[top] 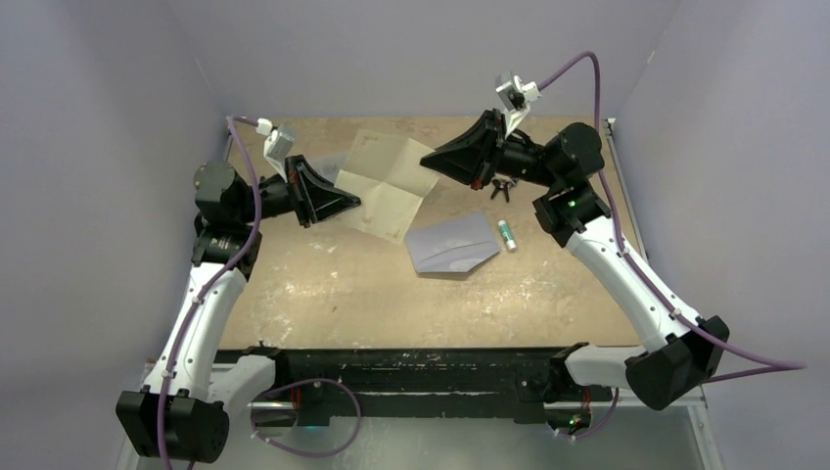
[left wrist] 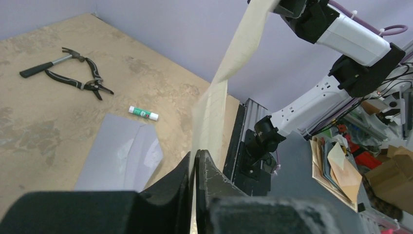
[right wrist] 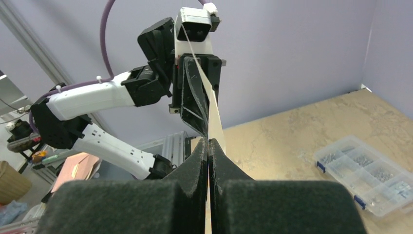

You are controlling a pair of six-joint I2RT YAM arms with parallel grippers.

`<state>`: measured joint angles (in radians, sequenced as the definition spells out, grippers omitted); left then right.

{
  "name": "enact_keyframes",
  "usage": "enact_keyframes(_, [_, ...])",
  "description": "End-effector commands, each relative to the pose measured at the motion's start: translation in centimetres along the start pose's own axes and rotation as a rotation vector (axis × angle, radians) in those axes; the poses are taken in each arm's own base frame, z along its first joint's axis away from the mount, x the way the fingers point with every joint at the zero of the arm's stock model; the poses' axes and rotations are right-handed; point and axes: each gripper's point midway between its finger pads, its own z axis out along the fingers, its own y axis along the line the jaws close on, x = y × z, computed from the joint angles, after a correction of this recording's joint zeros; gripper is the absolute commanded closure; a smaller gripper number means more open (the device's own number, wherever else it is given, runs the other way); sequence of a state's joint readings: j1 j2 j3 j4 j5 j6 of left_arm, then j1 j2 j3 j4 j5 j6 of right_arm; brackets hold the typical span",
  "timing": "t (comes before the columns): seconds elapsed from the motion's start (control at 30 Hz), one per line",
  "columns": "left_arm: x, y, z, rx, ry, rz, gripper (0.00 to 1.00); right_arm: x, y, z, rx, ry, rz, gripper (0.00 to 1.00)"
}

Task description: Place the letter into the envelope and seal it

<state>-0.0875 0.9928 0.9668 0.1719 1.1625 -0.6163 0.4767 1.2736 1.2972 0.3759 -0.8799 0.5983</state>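
Note:
The cream letter (top: 384, 186) hangs in the air above the table, held at both ends. My left gripper (top: 350, 204) is shut on its left edge and my right gripper (top: 429, 160) is shut on its right edge. In the left wrist view the letter (left wrist: 214, 105) runs edge-on from my left gripper (left wrist: 196, 155) up to the other arm. In the right wrist view it (right wrist: 214, 119) runs edge-on from my right gripper (right wrist: 208, 144). The grey-lavender envelope (top: 452, 245) lies flat on the table below, flap open; it also shows in the left wrist view (left wrist: 119, 153).
A glue stick (top: 507, 234) lies right of the envelope. A small hammer and pliers (top: 501, 188) lie behind it under the right arm. A clear compartment box (right wrist: 365, 174) sits on the table in the right wrist view.

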Motion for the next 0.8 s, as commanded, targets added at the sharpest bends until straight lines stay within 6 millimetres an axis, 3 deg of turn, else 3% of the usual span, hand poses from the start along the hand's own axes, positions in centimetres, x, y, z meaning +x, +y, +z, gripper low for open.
enact_keyframes(0.0, [-0.6, -1.0, 0.0, 0.029, -0.018, 0.074, 1.00, -2.1, 2.4, -0.3, -0.066, -0.044, -0.078, 1.00])
enact_keyframes(0.13, [-2.1, -0.7, 0.2, -0.006, -0.124, 0.059, 1.00, -0.5, 2.1, -0.4, -0.100, 0.007, -0.090, 1.00])
enact_keyframes(0.17, [-2.3, -0.3, 0.3, -0.021, -0.146, 0.033, 1.00, -0.1, 2.3, -0.4, -0.122, 0.021, -0.113, 0.94])
enact_keyframes(0.27, [-3.1, 0.9, 0.7, -0.042, -0.204, -0.041, 1.00, 1.9, 3.3, -1.1, -0.206, 0.071, -0.130, 0.56])
enact_keyframes(0.33, [-3.4, 1.5, 0.9, -0.053, -0.223, -0.068, 1.00, 2.7, 3.7, -1.5, -0.230, 0.096, -0.133, 0.37])
enact_keyframes(0.43, [-3.7, 2.1, 1.0, -0.064, -0.237, -0.070, 1.00, 3.2, 3.1, -1.6, -0.191, 0.113, -0.134, 0.28])
enact_keyframes(0.6, [-3.5, 2.5, 1.2, -0.064, -0.223, -0.047, 1.00, 1.6, -0.3, -1.2, 0.037, 0.040, -0.117, 0.26])
enact_keyframes(0.7, [-3.5, 2.2, 1.1, -0.057, -0.221, -0.050, 1.00, 0.2, -3.5, -1.3, 0.230, -0.063, -0.044, 0.09])
enact_keyframes(0.77, [-3.9, 1.1, 1.2, -0.014, -0.233, -0.070, 1.00, 0.7, -5.2, -1.4, 0.296, -0.100, 0.040, 0.02])
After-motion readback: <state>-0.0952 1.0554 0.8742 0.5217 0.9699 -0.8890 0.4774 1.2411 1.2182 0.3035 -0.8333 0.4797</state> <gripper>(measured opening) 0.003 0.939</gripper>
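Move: Both hands hold the letter stretched between them. Its middle is some 6 cm right, 1 cm ahead and 4 cm above the left hand, and 6 cm left, 1 cm back and 5 cm below the right. The envelope lies on the table about 9 cm ahead, 18 cm right and 35 cm below the left hand; from the right hand, it is 7 cm ahead, 6 cm right. The glue stick is about 13 cm right of the envelope and 2 cm farther out. Down about 4 cm goes the right hand as its fingers open wide and let go of the letter; it first eases back 2 to 3 cm, then swings forward again past its start, the wrist turning back clockwise. The left hand finishes closing, keeps its pinch on the letter and carries it forward about 4 cm, tipping its fingers up some 10 degrees and turning slightly counter-clockwise. ##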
